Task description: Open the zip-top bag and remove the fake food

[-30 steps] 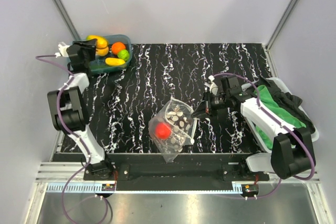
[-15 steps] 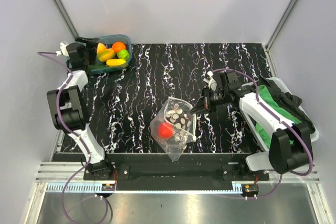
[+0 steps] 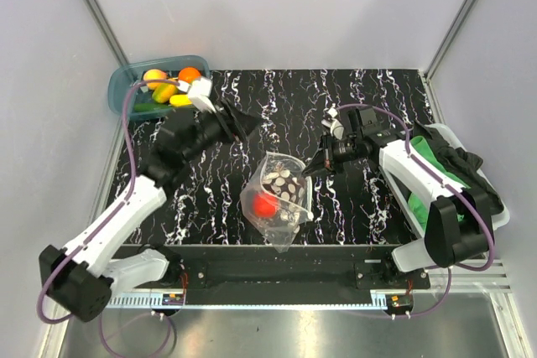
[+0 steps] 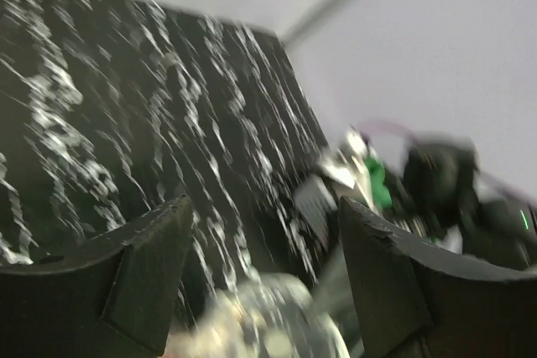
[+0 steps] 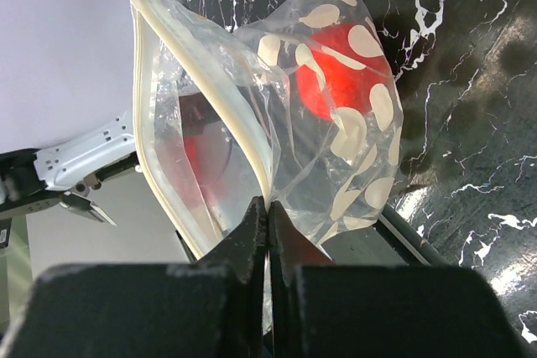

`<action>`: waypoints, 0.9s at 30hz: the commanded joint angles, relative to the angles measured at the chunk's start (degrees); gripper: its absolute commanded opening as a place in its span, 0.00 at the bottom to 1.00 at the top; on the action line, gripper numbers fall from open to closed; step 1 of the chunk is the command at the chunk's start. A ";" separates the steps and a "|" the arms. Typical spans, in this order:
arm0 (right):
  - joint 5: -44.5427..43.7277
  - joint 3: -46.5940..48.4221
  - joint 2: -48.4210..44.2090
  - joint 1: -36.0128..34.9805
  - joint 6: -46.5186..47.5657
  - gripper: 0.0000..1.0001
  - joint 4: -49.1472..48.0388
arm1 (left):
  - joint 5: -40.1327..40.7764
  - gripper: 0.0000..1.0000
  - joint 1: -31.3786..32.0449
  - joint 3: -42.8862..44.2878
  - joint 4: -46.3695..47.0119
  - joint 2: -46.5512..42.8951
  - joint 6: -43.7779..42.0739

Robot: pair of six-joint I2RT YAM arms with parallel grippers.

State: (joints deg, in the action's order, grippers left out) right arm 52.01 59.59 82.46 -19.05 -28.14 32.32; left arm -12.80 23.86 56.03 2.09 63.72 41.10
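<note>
The clear zip-top bag [image 3: 278,197] with pale dots stands mouth-up near the table's front middle. One red piece of fake food [image 3: 265,205] sits inside it. My right gripper [image 3: 313,170] is shut on the bag's right rim; in the right wrist view its tips [image 5: 268,207] pinch the rim of the bag [image 5: 252,115], and the red piece [image 5: 336,73] shows through the plastic. My left gripper [image 3: 248,124] hangs open and empty above the table, up and left of the bag. Its view is blurred, with the bag [image 4: 277,324] low between the fingers [image 4: 143,274].
A blue translucent tub [image 3: 126,83] at the back left holds orange, yellow and green fake food [image 3: 190,75]. A white bin with green cloth [image 3: 440,169] stands at the right edge, beside the right arm.
The left arm has swung away from the blue tub toward the middle of the table, its gripper open and empty. The right gripper keeps its pinch on the bag's rim.
</note>
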 commanded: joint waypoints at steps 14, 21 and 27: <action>-0.85 -2.29 -1.33 -6.35 -8.07 0.00 -9.46 | 10.84 0.47 23.42 -1.02 -18.33 -5.99 0.56; -1.65 -1.32 -1.68 -7.41 -9.74 0.00 -10.69 | 15.16 0.43 25.97 5.66 -30.12 2.01 -3.21; -1.82 -1.85 -2.03 -7.67 -10.35 0.00 -11.31 | 16.31 0.34 28.08 8.39 -33.72 7.55 -4.45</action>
State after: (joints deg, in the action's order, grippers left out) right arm 50.89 56.84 82.61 -26.17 -37.32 23.46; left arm 0.73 50.65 60.23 -27.90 68.77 39.16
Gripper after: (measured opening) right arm 0.009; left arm 0.378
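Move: Inside the zip-top bag, the last red fake food lies some 15 cm back from the left hand, 8 cm to its right and about 27 cm below. The bag's open mouth is about 6 cm back and 13 cm right of that hand, 16 cm below, with the right gripper roughly 8 cm back, 18 cm right and 14 cm below. From the right hand, the red food sits about 7 cm back, 10 cm left and 13 cm lower. Swinging back about 12 cm, down 11 and right 7, the left hand comes over the bag's mouth: a quick sweep first, a brief check, then a slower sink. It rolls left side up, tips down some 20 degrees, turns slightly clockwise and narrows its fingers by about half. The right hand keeps its pinch on the bag's rim and draws it leftward and slightly back. ##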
